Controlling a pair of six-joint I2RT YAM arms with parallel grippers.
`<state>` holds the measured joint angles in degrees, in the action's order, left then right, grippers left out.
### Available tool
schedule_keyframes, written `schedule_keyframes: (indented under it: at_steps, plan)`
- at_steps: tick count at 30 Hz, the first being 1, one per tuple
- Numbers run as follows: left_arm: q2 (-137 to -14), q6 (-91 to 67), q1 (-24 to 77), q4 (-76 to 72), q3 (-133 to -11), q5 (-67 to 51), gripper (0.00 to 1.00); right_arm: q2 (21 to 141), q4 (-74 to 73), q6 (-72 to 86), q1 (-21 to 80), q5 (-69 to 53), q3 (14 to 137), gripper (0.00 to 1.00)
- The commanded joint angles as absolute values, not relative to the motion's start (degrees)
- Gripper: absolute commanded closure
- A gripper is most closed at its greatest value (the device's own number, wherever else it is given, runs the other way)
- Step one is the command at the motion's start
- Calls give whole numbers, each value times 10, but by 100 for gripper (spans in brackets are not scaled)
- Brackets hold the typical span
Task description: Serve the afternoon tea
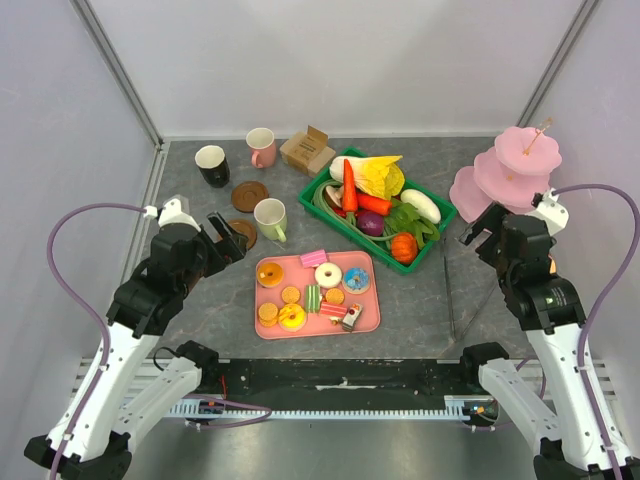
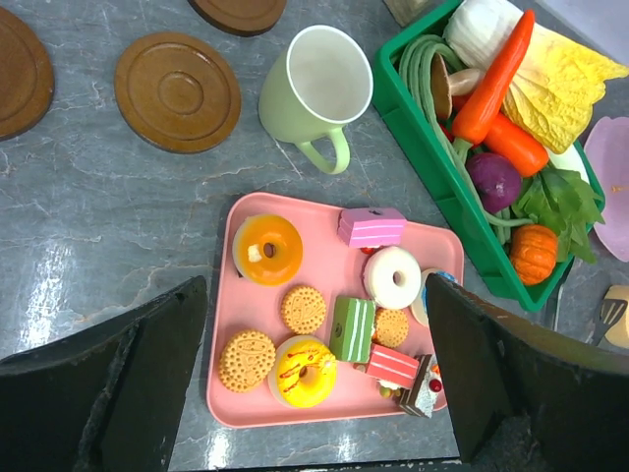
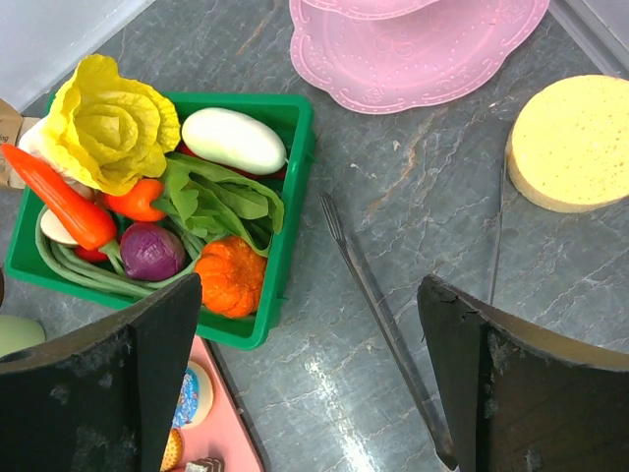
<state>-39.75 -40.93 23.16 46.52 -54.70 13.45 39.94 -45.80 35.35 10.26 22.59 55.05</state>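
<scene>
A pink tray (image 1: 318,333) near the table's front holds iced donuts, round biscuits and striped cake slices. In the left wrist view the tray (image 2: 232,305) shows an orange donut (image 2: 267,249), a white donut (image 2: 392,276), a yellow donut (image 2: 303,371) and a green cake slice (image 2: 352,328). A pale-green mug (image 1: 270,219) stands behind it, with a black mug (image 1: 212,165), a pink mug (image 1: 261,146) and brown coasters (image 1: 249,195) further back. My left gripper (image 1: 225,240) is open to the left of the tray. My right gripper (image 1: 478,232) is open and empty over bare table.
A green crate (image 1: 432,240) of toy vegetables sits right of centre. A small cardboard box (image 1: 307,150) is at the back. A pink tiered stand (image 1: 515,170) stands at the far right, with a yellow sponge (image 3: 575,143) and a long metal fork (image 3: 378,305) near it.
</scene>
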Motion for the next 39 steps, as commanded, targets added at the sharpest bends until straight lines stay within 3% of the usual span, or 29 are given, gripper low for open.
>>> schedule_keyframes:
  at_steps: [1,10,17,27,39]
  plan:
    - [-396,-407,229,437,-558,138,3,401,-468,336,101,238,577,2]
    - [-387,-408,229,403,-532,120,2,453,-483,292,101,208,594,2]
    - [-409,-403,230,371,-509,92,2,469,-583,381,101,227,521,2]
    - [-418,-401,230,335,-483,57,2,454,-606,499,101,180,420,2]
    - [-414,-402,229,303,-462,64,2,553,-593,426,104,167,407,2]
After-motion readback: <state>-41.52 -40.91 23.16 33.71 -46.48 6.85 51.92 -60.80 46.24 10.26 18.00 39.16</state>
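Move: The right hand, high and open, has the fork's middle about 6 cm back, 3 cm to its left and some 23 cm below. The second thin utensil is centred roughly 8 cm back and 4 cm to the right, the yellow cake is about 15 cm right and near level, and the basket is 12 cm ahead and 20 cm left. From the left hand, the green mug stands about 9 cm ahead, 8 cm right; the tray's middle is 6 cm back, 16 cm right. Down towards the fork's handle, without visible contact, the right hand first hovers and then drops quickly by some 17 cm while drawing back about 8 cm. Its wrist tips some 40 degrees towards pointing down, fingers wide open. The left hand, also open, rises slightly, then eases a few centimetres right, down and forward towards the green mug. ##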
